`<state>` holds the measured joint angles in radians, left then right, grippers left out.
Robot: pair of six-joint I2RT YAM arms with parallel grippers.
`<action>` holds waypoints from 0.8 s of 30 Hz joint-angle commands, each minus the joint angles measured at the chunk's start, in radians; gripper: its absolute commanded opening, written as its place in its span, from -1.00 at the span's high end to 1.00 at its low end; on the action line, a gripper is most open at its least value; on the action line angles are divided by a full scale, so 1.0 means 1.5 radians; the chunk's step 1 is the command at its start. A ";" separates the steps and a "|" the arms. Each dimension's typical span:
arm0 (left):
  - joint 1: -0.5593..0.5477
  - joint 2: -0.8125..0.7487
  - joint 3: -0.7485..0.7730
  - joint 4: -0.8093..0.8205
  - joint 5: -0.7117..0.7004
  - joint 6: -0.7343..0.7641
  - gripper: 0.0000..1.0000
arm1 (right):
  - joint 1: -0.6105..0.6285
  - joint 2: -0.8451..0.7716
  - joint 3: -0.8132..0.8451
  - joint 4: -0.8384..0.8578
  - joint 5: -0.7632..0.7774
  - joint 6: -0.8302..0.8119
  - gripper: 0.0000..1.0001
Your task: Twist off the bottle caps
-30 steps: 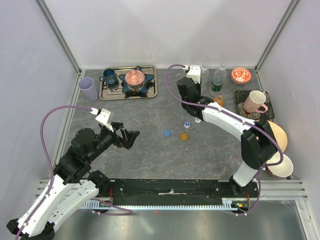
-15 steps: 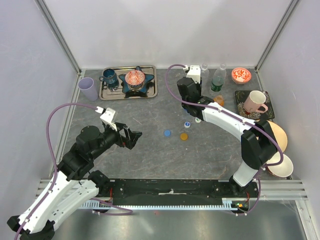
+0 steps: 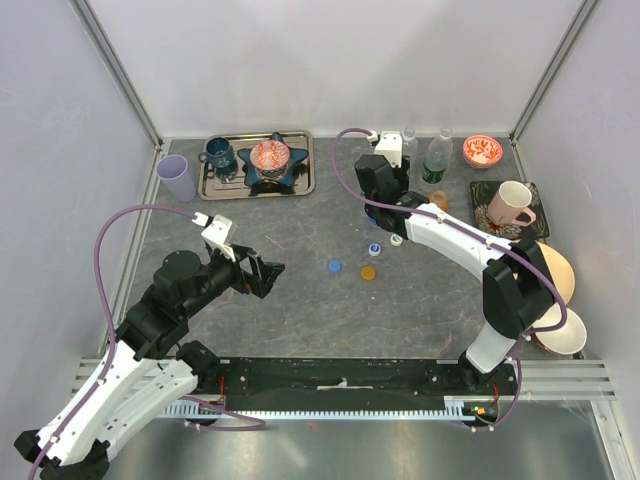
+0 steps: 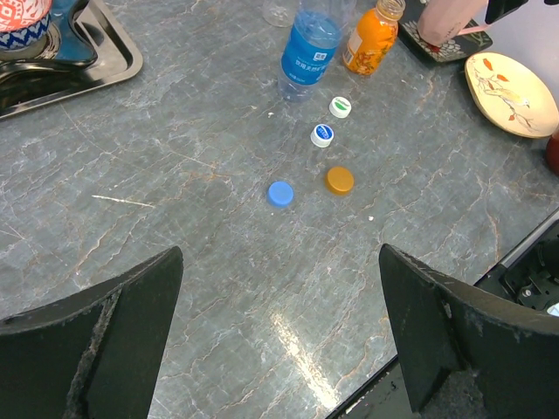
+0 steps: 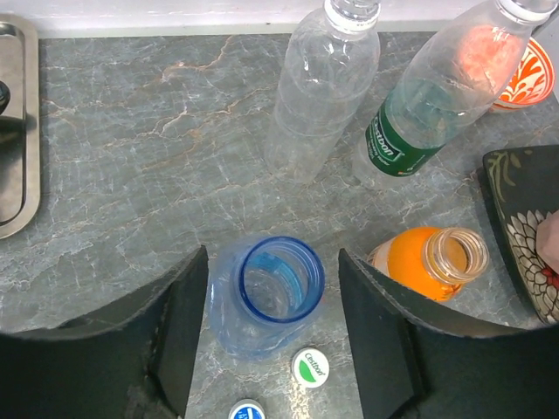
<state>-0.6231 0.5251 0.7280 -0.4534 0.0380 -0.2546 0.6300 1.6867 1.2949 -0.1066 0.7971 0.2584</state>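
Note:
Four bottle caps lie loose on the table: blue [image 4: 280, 193], orange [image 4: 340, 180], white with blue [image 4: 323, 134] and white with green [image 4: 340, 106]. From above they show as blue [image 3: 335, 266], orange [image 3: 368, 271], white-blue [image 3: 374, 249] and white-green [image 3: 397, 239]. My right gripper [image 5: 272, 279] is open, its fingers either side of the uncapped blue bottle [image 5: 278, 292]. The white-green cap [image 5: 310, 367] lies just in front of that bottle. An uncapped orange bottle [image 5: 432, 262] stands to its right. My left gripper [image 4: 279, 253] hangs wide open and empty above bare table, short of the caps.
A clear bottle [image 5: 327, 78] and a green-labelled bottle [image 5: 428, 105] stand behind the blue one. A metal tray [image 3: 300, 185] with a mug and bowl sits at the back left, beside a purple cup [image 3: 177, 178]. A pink mug [image 3: 511, 205], plates and bowls line the right edge.
The left arm shifted slightly toward the middle of the table, then held still. The right gripper's jaws have spread apart around the blue bottle.

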 commanded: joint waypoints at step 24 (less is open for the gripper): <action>0.001 0.029 0.011 0.022 -0.122 -0.064 -0.99 | 0.033 -0.325 0.009 -0.089 -0.195 0.027 -0.84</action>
<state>-0.6235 0.5510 0.7277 -0.4534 -0.0257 -0.2752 0.6540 1.3670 1.3186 -0.2180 0.6456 0.2916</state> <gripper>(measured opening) 0.993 0.921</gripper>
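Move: The blue bottle stands open and already released between the right hand's fingers, with its middle about 5 cm below them. The green-and-white cap lies some 5 cm back and 4 cm to the right, and the blue-and-white cap about 8 cm back and 1 cm left. The orange bottle is about 12 cm to the right, level with the hand; the clear bottle is about 9 cm ahead and 6 cm right. From the left hand, the blue bottle lies roughly 22 cm ahead and 26 cm right. Up and somewhat back, the right hand leaves the blue bottle, first spreading its fingers to nearly full width almost in place, then climbing about 12 cm while drawing back some 5 cm and speeding up. The fingertips tilt up, the hand's left side rises and it turns a little counter-clockwise, each by roughly 10 degrees. ##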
